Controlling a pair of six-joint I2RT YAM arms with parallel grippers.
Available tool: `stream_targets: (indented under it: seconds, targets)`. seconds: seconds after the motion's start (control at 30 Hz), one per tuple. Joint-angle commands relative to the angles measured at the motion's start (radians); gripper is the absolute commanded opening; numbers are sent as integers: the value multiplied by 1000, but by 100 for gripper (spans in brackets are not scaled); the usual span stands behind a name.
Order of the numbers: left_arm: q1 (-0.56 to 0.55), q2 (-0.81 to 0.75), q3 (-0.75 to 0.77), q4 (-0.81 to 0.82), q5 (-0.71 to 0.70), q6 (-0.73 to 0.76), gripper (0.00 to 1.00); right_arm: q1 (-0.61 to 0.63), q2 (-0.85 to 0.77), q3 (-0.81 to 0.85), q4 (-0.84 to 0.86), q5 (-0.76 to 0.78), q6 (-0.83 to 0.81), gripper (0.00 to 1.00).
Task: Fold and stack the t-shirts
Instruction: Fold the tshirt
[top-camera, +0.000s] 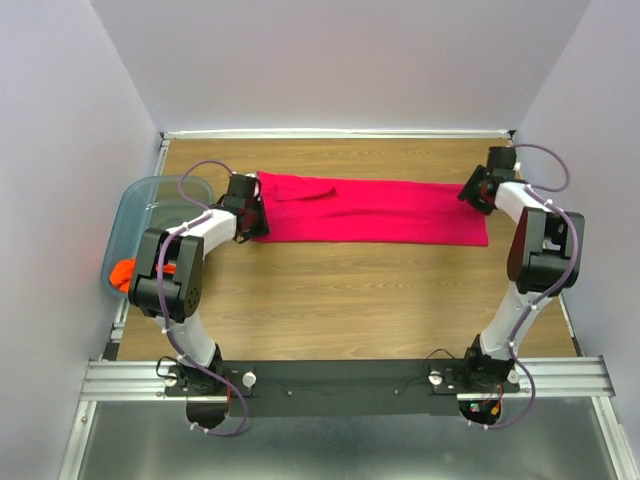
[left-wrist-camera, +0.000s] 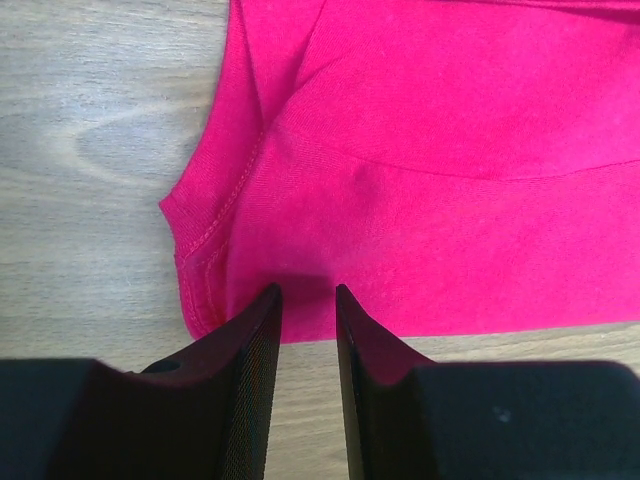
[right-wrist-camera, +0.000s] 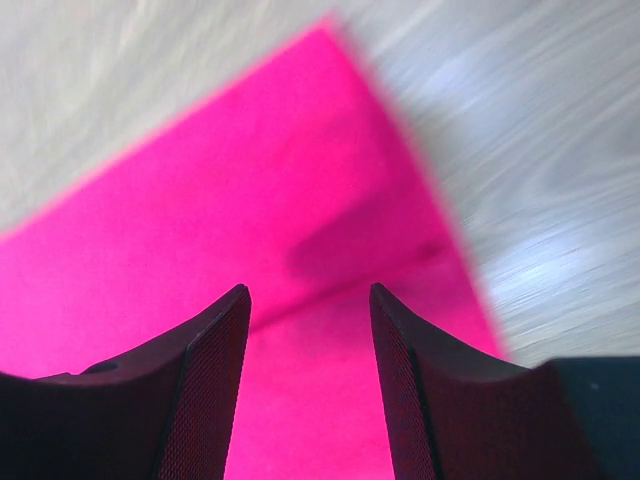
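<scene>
The magenta-pink t-shirt (top-camera: 380, 210) lies folded into a long strip across the far half of the table. At its left end sits my left gripper (top-camera: 252, 208). In the left wrist view that gripper (left-wrist-camera: 307, 292) is open by a narrow gap, its tips at the near hem of the shirt (left-wrist-camera: 450, 150), with pink cloth between the fingertips. My right gripper (top-camera: 476, 190) hovers over the strip's right end. In the blurred right wrist view this gripper (right-wrist-camera: 308, 290) is open wide above the pink cloth (right-wrist-camera: 200, 230), holding nothing. The orange t-shirt (top-camera: 122, 272) is bunched in the bin.
A translucent blue-grey bin (top-camera: 135, 195) stands at the table's left edge, beside the left arm. Purple walls close in the left, right and back sides. Bare wood table (top-camera: 350, 300) stretches between the shirt and the arm bases.
</scene>
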Motion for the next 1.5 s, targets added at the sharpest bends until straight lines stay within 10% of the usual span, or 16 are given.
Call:
stream_targets:
  seconds: [0.0, 1.0, 1.3, 1.47]
  targets:
    - [16, -20, 1, 4, -7, -6, 36, -31, -8, 50, -21, 52, 1, 59]
    - [73, 118, 78, -19, -25, -32, 38, -31, -275, -461, -86, -205, 150, 59]
    - [106, 311, 407, -131, -30, -16, 39, 48, -546, -672, -221, -362, 191, 61]
    - [106, 474, 691, -223, -48, -14, 44, 298, -588, -660, -267, -363, 248, 61]
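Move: The left fingers stand low over the t-shirt strip's left end. The patch to bear on is about 2 cm ahead, the near-left corner about 2 cm back and 4 cm left, the folded flap's tip some 13 cm ahead and 20 cm right. From the right fingers, the near side of the strip's right end lies about 9 cm back, 2 cm left and 2 cm below, with the far-right corner 5 cm ahead and 2 cm right. Raise both half-open grippers a few centimetres and set them down again on the t-shirt, the right one nearer its near edge, the left one slightly farther out. Then, fingertips low on the cloth, sweep the right end back about 13 cm and leftward about 10 cm, while dragging the left end forward some 11 cm and slightly left. Don't close the fingers. ##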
